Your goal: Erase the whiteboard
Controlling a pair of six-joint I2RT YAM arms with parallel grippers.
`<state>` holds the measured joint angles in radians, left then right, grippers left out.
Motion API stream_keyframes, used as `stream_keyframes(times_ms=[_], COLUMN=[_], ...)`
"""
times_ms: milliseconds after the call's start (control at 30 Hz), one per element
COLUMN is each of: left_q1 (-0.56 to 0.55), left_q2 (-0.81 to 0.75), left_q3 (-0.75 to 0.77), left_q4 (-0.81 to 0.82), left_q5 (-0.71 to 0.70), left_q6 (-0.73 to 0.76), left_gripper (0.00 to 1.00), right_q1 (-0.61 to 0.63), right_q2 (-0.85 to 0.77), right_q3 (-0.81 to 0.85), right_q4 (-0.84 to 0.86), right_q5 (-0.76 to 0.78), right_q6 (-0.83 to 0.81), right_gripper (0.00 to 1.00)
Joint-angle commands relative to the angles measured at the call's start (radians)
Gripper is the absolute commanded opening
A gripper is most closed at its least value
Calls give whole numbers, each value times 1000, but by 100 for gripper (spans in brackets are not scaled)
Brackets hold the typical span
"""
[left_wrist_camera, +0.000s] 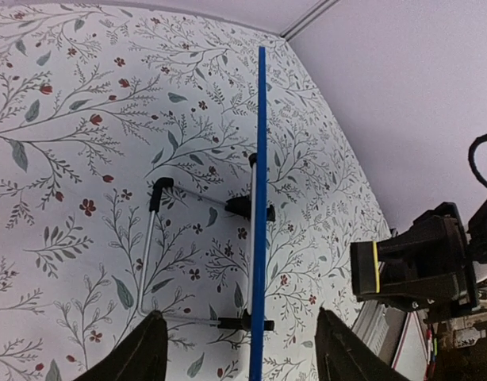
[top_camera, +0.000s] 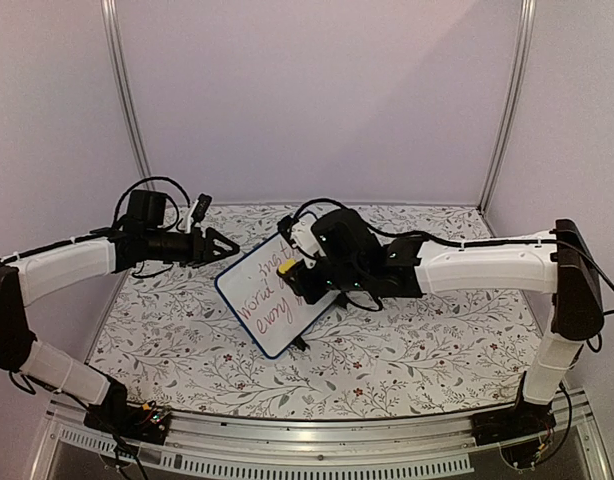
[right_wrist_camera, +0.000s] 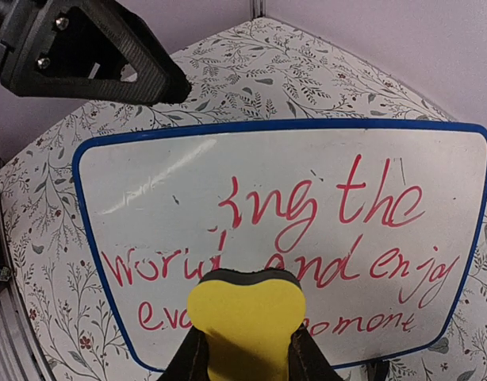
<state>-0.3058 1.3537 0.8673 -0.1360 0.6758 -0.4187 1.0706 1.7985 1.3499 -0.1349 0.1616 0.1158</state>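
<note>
The whiteboard [top_camera: 270,302] stands propped on the table, blue-framed, with red handwriting across it [right_wrist_camera: 362,214]; its upper left part is wiped. My right gripper [right_wrist_camera: 245,353] is shut on a yellow eraser [right_wrist_camera: 245,305] with a dark pad, held right in front of the board's lower middle [top_camera: 287,268]. My left gripper [top_camera: 225,245] is at the board's top left corner. In the left wrist view the board shows edge-on as a blue line [left_wrist_camera: 260,198] between my open fingers [left_wrist_camera: 144,353], which stand clear of it on both sides.
A wire stand with black feet [left_wrist_camera: 152,254] props the board from behind. A floral cloth [top_camera: 407,350] covers the table. Pale enclosure walls and metal posts [top_camera: 127,100] ring it, and a metal rail [top_camera: 317,440] runs along the near edge.
</note>
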Motion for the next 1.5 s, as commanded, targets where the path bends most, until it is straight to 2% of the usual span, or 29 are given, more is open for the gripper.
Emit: stream_keyframes(times_ms=[0, 267, 533, 1133, 1400, 1467], left_q1=[-15, -65, -83, -97, -102, -104], left_q2=[13, 15, 45, 67, 74, 77], left_q3=[-11, -7, -2, -1, 1, 2], left_q4=[25, 2, -6, -6, -7, -8], left_q5=[16, -7, -2, 1, 10, 12], left_q6=[14, 35, 37, 38, 38, 40], left_gripper=[62, 58, 41, 18, 0, 0], right_q1=[-7, -6, -2, 12, 12, 12], right_q2=[55, 122, 149, 211, 174, 152], right_q3=[92, 172, 174, 211, 179, 164], right_q4=[-18, -60, -71, -83, -86, -86], right_q5=[-19, -35, -38, 3, 19, 23], right_q6=[39, 72, 92, 103, 120, 134], right_gripper=[17, 17, 17, 17, 17, 18])
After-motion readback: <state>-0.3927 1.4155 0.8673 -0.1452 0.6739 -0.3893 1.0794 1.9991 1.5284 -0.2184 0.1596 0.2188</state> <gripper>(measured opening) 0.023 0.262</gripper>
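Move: Already wedging the sponge, the right hand has the whiteboard's middle about 3 cm ahead, 3 cm to its left and 8 cm below; the left gripper is some 5 cm farther out and 11 cm left of it. For the open left hand, the spot to pinch on the whiteboard's top edge lies roughly 2 cm back, 3 cm right and 3 cm below, with the sponge about 4 cm back and 10 cm to its right. Down and to the left goes the right hand, first sideways with a slight rise, then sinking, to end about 4 cm lower and 3 cm farther left. It keeps its hold on the sponge and tips slightly, bringing it close over the red writing. The left hand eases right, down and slightly back, about 4 cm, closing its fingers from over half open to pinch the whiteboard's top edge. ##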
